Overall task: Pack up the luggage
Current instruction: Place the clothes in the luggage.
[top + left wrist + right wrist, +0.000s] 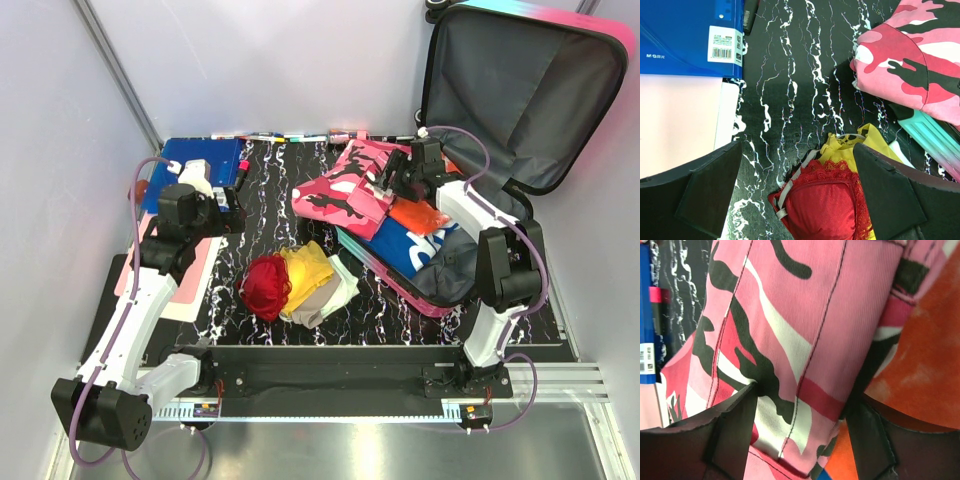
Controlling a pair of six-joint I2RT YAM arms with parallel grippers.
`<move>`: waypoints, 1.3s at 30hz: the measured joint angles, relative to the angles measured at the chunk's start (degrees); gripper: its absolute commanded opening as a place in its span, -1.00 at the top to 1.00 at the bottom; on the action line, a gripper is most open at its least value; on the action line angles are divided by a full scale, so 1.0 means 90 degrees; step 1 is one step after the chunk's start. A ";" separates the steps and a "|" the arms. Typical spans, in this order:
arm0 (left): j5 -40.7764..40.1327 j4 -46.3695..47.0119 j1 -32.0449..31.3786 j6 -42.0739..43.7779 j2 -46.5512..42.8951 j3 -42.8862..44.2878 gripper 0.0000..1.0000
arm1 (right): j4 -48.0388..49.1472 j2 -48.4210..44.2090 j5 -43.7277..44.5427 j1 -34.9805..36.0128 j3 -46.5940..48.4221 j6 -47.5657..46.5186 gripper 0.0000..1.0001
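Observation:
The luggage [520,100] lies open at the right, grey-lined lid raised, its teal rim [932,140] edging the lower half. A pink camouflage garment [350,185] [805,315] drapes over that rim onto the table. My right gripper [385,185] [800,435] hovers just over it, jaws open, with a fold of the fabric between the fingers. An orange item [925,370] and a blue one [415,245] lie inside the case. My left gripper [797,195] stands open above a red bra [825,210], empty.
A heap of yellow [305,265], beige and white clothing lies beside the red bra [265,285] at table centre. A blue folder [200,160] and a pink sheet [675,125] sit at the left. Markers [270,137] line the back edge. Walls enclose the table.

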 measured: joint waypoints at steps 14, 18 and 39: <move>0.0000 0.0000 0.0000 0.0000 0.0000 0.0000 -0.98 | 0.1387 0.0325 -0.1144 -0.0121 -0.0284 0.0369 0.27; 0.0000 0.0000 0.0000 0.0000 0.0000 0.0000 -0.98 | 0.1800 0.0508 -0.1460 -0.0121 -0.0277 0.0447 0.80; 0.0000 0.0000 0.0000 0.0000 0.0000 0.0000 -0.98 | 0.0775 -0.0690 -0.1207 -0.0170 -0.0287 0.0563 1.00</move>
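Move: The right hand, open, straddles the right-hand edge of the pink camo clothes, whose middle lies about 8 cm to its left, 2 cm back and 3 cm lower. The orange clothes are some 8 cm right and 3 cm back, the blue clothes 4 cm right and 11 cm back, both below the hand and in the luggage. From the left hand the pink clothes are roughly 26 cm right, 12 cm ahead and 12 cm down. Leftward about 4 cm and a little forward, the right hand works its open fingers farther onto the pink clothes, its left side rolling up some 15 degrees as it turns slightly counter-clockwise. It shuts and pinches the fabric, then lifts between 5 and 6 cm while drawing back and to the right, keeping the grip. ##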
